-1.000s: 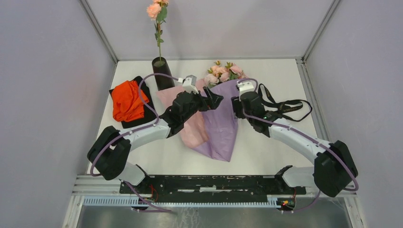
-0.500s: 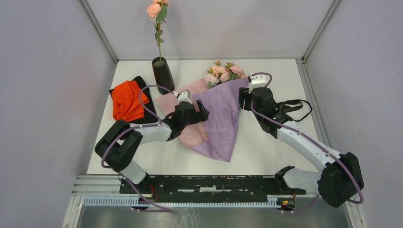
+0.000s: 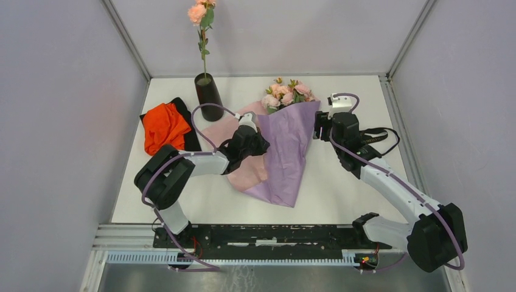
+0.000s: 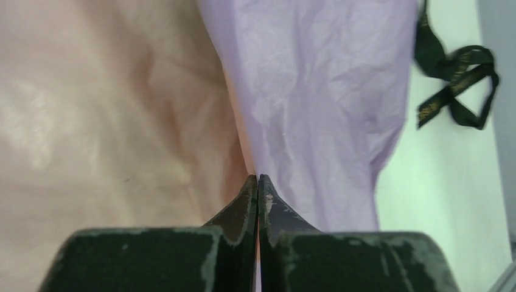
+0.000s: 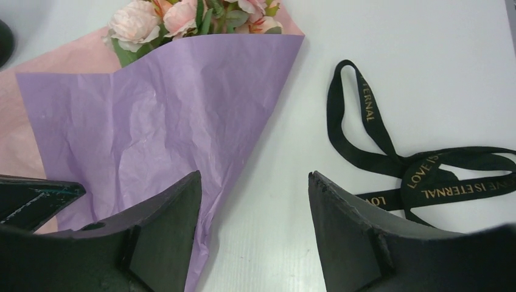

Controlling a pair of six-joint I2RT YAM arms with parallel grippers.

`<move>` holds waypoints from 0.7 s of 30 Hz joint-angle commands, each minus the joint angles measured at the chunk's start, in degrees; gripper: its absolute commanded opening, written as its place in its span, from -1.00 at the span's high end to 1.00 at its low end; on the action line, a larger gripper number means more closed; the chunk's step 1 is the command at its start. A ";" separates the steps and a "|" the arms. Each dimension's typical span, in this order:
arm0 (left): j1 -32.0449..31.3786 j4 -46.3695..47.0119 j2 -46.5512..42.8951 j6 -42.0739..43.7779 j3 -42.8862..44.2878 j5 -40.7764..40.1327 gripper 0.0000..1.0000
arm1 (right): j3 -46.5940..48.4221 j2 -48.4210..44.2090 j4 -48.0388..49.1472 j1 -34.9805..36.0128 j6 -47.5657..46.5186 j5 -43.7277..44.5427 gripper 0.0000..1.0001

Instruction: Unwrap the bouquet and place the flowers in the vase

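The bouquet (image 3: 286,152) lies on the table, its lilac paper (image 5: 152,121) folded over the pink inner sheet (image 4: 109,109). Pink and peach flowers (image 3: 286,92) stick out at its far end (image 5: 182,15). My left gripper (image 3: 261,146) is shut on the lilac paper's left edge, and a thin strip of paper shows between its jaws (image 4: 258,177). My right gripper (image 3: 316,125) stands open (image 5: 255,176) at the paper's right edge, one finger over the paper and one over bare table. The black vase (image 3: 209,97) stands at the back left with one flower (image 3: 198,12) in it.
The black ribbon (image 3: 372,137) lies untied on the table to the right of the bouquet (image 5: 389,161), under the right arm. An orange-red cloth (image 3: 163,125) rests on a black cloth (image 3: 191,140) at the left. Grey walls close in the table.
My left gripper drew back toward the near left and shut on the lilac paper's edge. My right gripper moved back and right to the paper's right edge, opening slightly.
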 commanded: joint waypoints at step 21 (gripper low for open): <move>-22.64 -2.88 10.65 1.11 25.52 8.36 0.93 | 2.98 -17.73 -6.39 -1.87 -2.49 5.44 -0.45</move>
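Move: My left hand already has its closed fingers on the free left edge of the purple wrapper, just above the table. The wrapper's right edge, which I fold this flap towards, is some 16 cm to its right, level ahead and 4 cm below. The flower heads lie about 21 cm ahead and 10 cm right; the black ribbon about 7 cm ahead and 39 cm right. From my open right hand, that wrapper edge is about 3 cm left, 17 cm below. Keeping my pinch on the flap, I lift it with my left hand about 10 cm and sweep it right some 19 cm, across the wrapper and past its right edge, curving back about 9 cm towards my base as the hand turns clockwise some 25 degrees. My right hand, empty and open, backs out of the way, up about 8 cm and a little right and back, its fingers tipping up. ##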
